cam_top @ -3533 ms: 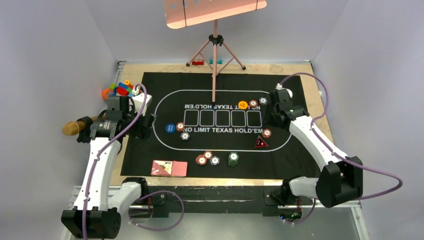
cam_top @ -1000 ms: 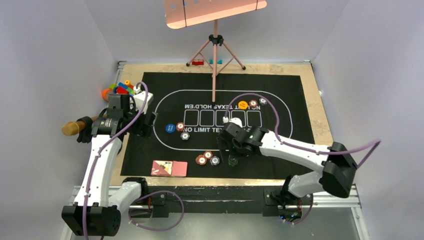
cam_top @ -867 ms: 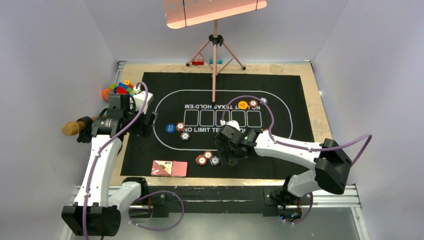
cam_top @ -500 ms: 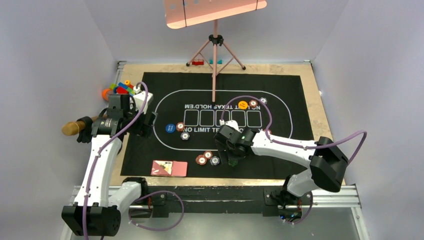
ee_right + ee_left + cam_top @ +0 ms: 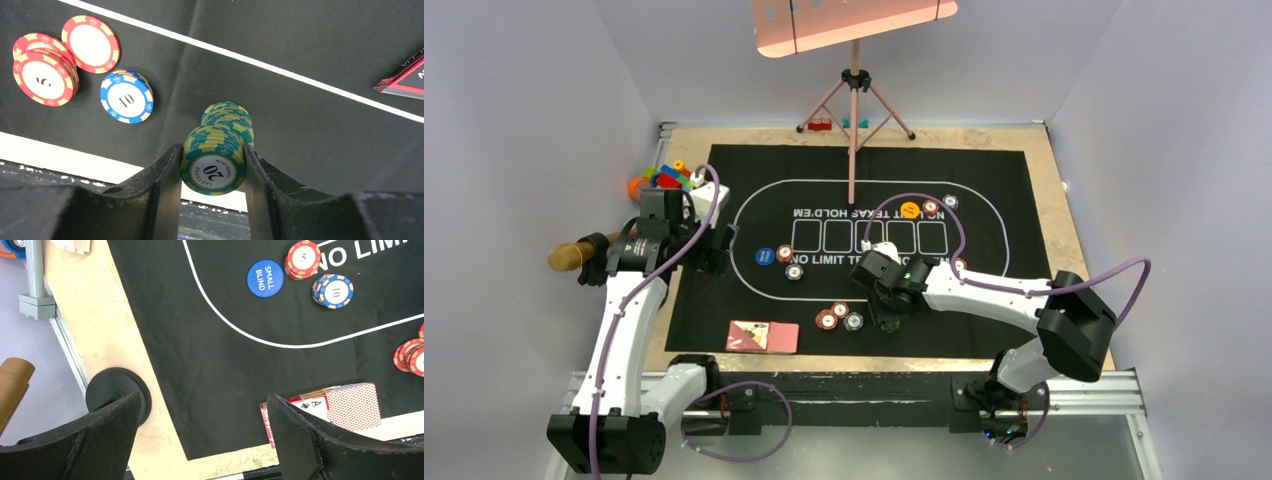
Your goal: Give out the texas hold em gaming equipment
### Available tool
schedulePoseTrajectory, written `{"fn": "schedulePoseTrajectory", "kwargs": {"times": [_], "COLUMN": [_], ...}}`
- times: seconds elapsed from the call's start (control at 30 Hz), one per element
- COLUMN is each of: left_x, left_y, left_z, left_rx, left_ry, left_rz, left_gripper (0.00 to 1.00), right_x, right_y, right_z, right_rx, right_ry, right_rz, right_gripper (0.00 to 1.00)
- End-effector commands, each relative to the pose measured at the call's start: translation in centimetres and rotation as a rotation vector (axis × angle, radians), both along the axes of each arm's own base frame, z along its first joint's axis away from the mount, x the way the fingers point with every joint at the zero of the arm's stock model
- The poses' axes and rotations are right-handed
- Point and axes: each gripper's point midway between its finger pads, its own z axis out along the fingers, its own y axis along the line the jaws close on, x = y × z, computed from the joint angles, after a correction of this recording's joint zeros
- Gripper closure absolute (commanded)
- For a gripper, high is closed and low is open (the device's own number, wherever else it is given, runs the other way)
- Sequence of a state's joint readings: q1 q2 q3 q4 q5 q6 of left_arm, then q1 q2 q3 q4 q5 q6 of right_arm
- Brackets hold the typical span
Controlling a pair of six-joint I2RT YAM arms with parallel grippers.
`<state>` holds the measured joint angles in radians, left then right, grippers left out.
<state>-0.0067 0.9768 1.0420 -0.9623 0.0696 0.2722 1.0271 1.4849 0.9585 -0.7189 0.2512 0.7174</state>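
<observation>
My right gripper (image 5: 889, 318) (image 5: 212, 149) stands over the green poker chips (image 5: 215, 170) near the mat's front edge. Both its fingers press the sides of the stack's upper part, which sits slightly offset from the chips below (image 5: 231, 116). Red chips (image 5: 45, 75) and a blue 10 chip (image 5: 126, 96) lie to the left, and the dark triangle (image 5: 402, 77) to the right. My left gripper (image 5: 714, 250) (image 5: 202, 397) hangs open and empty over the mat's left edge. Below it lie the playing cards (image 5: 350, 400), with a blue small-blind button (image 5: 265, 278) and two chip stacks (image 5: 302, 259) further off.
Colourful toy blocks (image 5: 664, 180) lie off the mat's far left corner. A pink tripod (image 5: 854, 120) stands at the back centre. A brown cylinder (image 5: 574, 255) sticks out at the left edge. An orange button (image 5: 910, 210) and chips sit at the far right of the oval.
The right arm swung from the mat's right side to the green chip stack, lowered, and its jaws closed in on it. The left arm has not moved.
</observation>
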Motion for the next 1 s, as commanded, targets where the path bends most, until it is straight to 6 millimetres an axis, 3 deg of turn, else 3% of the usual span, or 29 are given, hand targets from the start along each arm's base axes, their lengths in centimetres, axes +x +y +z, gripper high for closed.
{"fn": "schedulePoseTrajectory", "kwargs": {"times": [0.0, 0.27, 0.47, 0.63, 0.8, 0.97], "left_x": [0.4, 0.3, 0.3, 0.3, 0.3, 0.2], "left_y": [0.4, 0.4, 0.4, 0.4, 0.4, 0.2], "left_z": [0.7, 0.7, 0.6, 0.7, 0.8, 0.9], "left_rx": [0.009, 0.009, 0.011, 0.012, 0.011, 0.001], "left_ry": [-0.043, -0.043, -0.044, -0.051, -0.052, -0.05], "left_rz": [0.016, 0.016, 0.016, 0.015, 0.014, 0.013], "left_gripper": [0.0, 0.0, 0.0, 0.0, 0.0, 0.0], "right_x": [0.3, 0.5, 1.5, 2.2, 3.9, 8.1], "right_y": [0.4, -0.2, -0.9, 0.0, 2.5, 8.3], "right_z": [1.0, 1.7, 4.7, 6.6, 8.0, 9.7], "right_rx": [0.043, 0.019, -0.012, 0.002, 0.011, 0.022], "right_ry": [-0.027, -0.043, -0.105, -0.123, -0.152, -0.212], "right_rz": [-0.016, -0.021, -0.023, -0.005, 0.046, 0.118], "right_gripper": [0.73, 0.81, 0.87, 0.87, 0.89, 0.91]}}
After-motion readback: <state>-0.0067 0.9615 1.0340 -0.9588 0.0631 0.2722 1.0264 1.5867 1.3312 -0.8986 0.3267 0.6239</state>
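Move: The right gripper already has the upper part of the green 20 chips between its fingers, the rest of that stack straight below, about 3 cm down. The blue 10 chips at the left seat lie some 12 cm ahead and 23 cm to its left, the red 5 chips there about 17 ahead and 25 left. The near blue 10 stack stands level with the gripper, 9 cm left. From the left gripper, the seat's 10 chips are roughly 5 cm ahead, 15 right and 16 below. Keep the right gripper's pinch on the upper green chips and hold still briefly. Then ease them about 1 cm to the right as the lift begins, raise them some 7 cm off the rest of the stack, and swing forward and left, about 4 cm each and gathering speed, towards the 10 chips at the left seat, letting the fingertips tilt slightly forward. ##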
